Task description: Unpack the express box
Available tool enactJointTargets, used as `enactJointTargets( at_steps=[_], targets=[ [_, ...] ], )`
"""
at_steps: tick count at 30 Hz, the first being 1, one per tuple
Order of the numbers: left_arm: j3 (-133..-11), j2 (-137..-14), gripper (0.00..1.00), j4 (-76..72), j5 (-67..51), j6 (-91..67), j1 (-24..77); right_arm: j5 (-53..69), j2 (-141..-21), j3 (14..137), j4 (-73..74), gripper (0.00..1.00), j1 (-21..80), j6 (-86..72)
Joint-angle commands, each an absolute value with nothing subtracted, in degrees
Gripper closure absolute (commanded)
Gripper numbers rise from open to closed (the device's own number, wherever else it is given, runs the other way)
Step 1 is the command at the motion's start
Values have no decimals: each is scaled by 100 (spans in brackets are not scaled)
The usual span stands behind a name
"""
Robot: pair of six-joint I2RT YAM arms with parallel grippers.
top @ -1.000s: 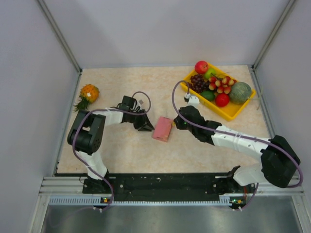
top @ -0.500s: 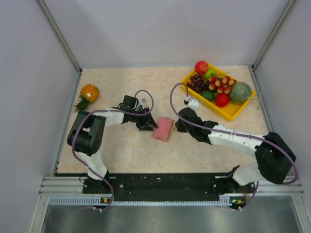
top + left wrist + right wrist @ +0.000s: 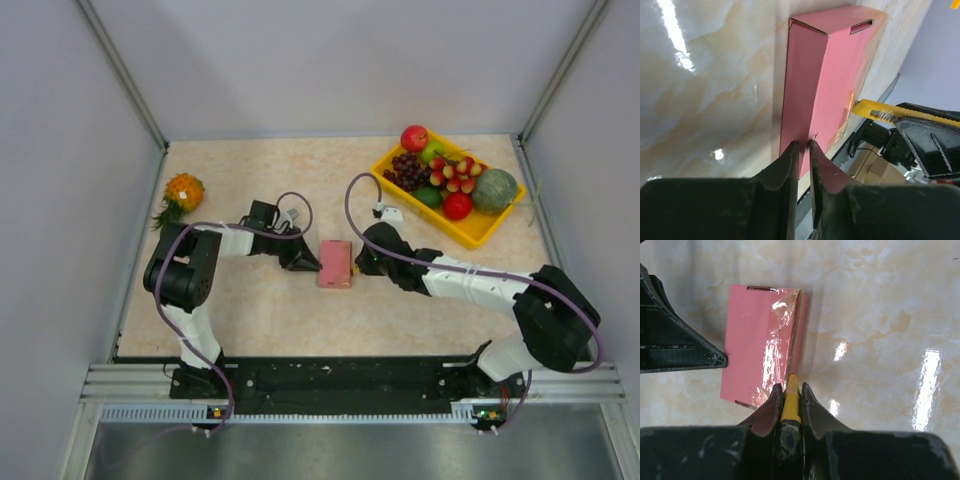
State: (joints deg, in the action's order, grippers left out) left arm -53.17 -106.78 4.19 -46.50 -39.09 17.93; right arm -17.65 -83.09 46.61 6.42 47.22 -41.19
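The express box (image 3: 335, 264) is a small flat pink carton lying on the marbled table between my two grippers. My left gripper (image 3: 312, 263) is at its left side. In the left wrist view its fingertips (image 3: 792, 146) stand almost together against the box's side wall (image 3: 805, 90), with nothing seen between them. My right gripper (image 3: 361, 262) is shut on a yellow utility knife (image 3: 791, 395). The knife's tip rests at the right edge of the box (image 3: 750, 340), beside a strip of shiny clear tape (image 3: 777, 340). The knife (image 3: 875, 110) also shows past the box's far side.
A yellow tray (image 3: 440, 220) heaped with fruit stands at the back right. A small pineapple (image 3: 183, 190) lies at the back left. Grey walls close the table in on three sides, and the arms' base rail runs along the near edge.
My left gripper opened briefly and closed again at the box's left side. The box has turned a little squarer. The right arm has lowered the knife at the box's right edge.
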Motion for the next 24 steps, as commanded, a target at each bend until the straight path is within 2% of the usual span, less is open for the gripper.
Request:
enactJointTargets(
  at_steps=[1, 11, 24],
  targets=[
    [-5150, -10828, 83, 62, -4992, -4157, 1626, -1529, -7963, 4939, 334, 100, 4755, -4219],
    [-4966, -10837, 86, 62, -4975, -4175, 1424, -1389, -7691, 5124, 369, 100, 4746, -4175],
    [-4922, -10951, 87, 88, -4948, -4210, 1266, -1380, -8156, 5563, 351, 100, 5071, -3999]
  ],
)
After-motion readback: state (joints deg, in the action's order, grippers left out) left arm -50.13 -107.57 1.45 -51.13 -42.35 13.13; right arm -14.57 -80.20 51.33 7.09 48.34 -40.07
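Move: The pink box lies nearly flat between the hands. From the right hand, which already holds the yellow cutter at the box's taped right edge, its middle is about 5 cm left, 3 cm ahead and 6 cm lower. The fruit tray's middle is some 17 cm ahead and 18 cm right of the right hand, the dark grapes roughly 21 cm ahead and 9 cm right. From the left hand, the box's middle is about 3 cm right, 1 cm ahead and slightly lower. With the cutter's blade still caught at the taped right edge of the box, the right hand levers that side up, rising about 5 cm and drifting some 2.5 cm left, with a slight roll of the wrist and its grip kept. The left hand's nearly shut fingertips stay against the box's left edge and give way about 2 cm to the left. ##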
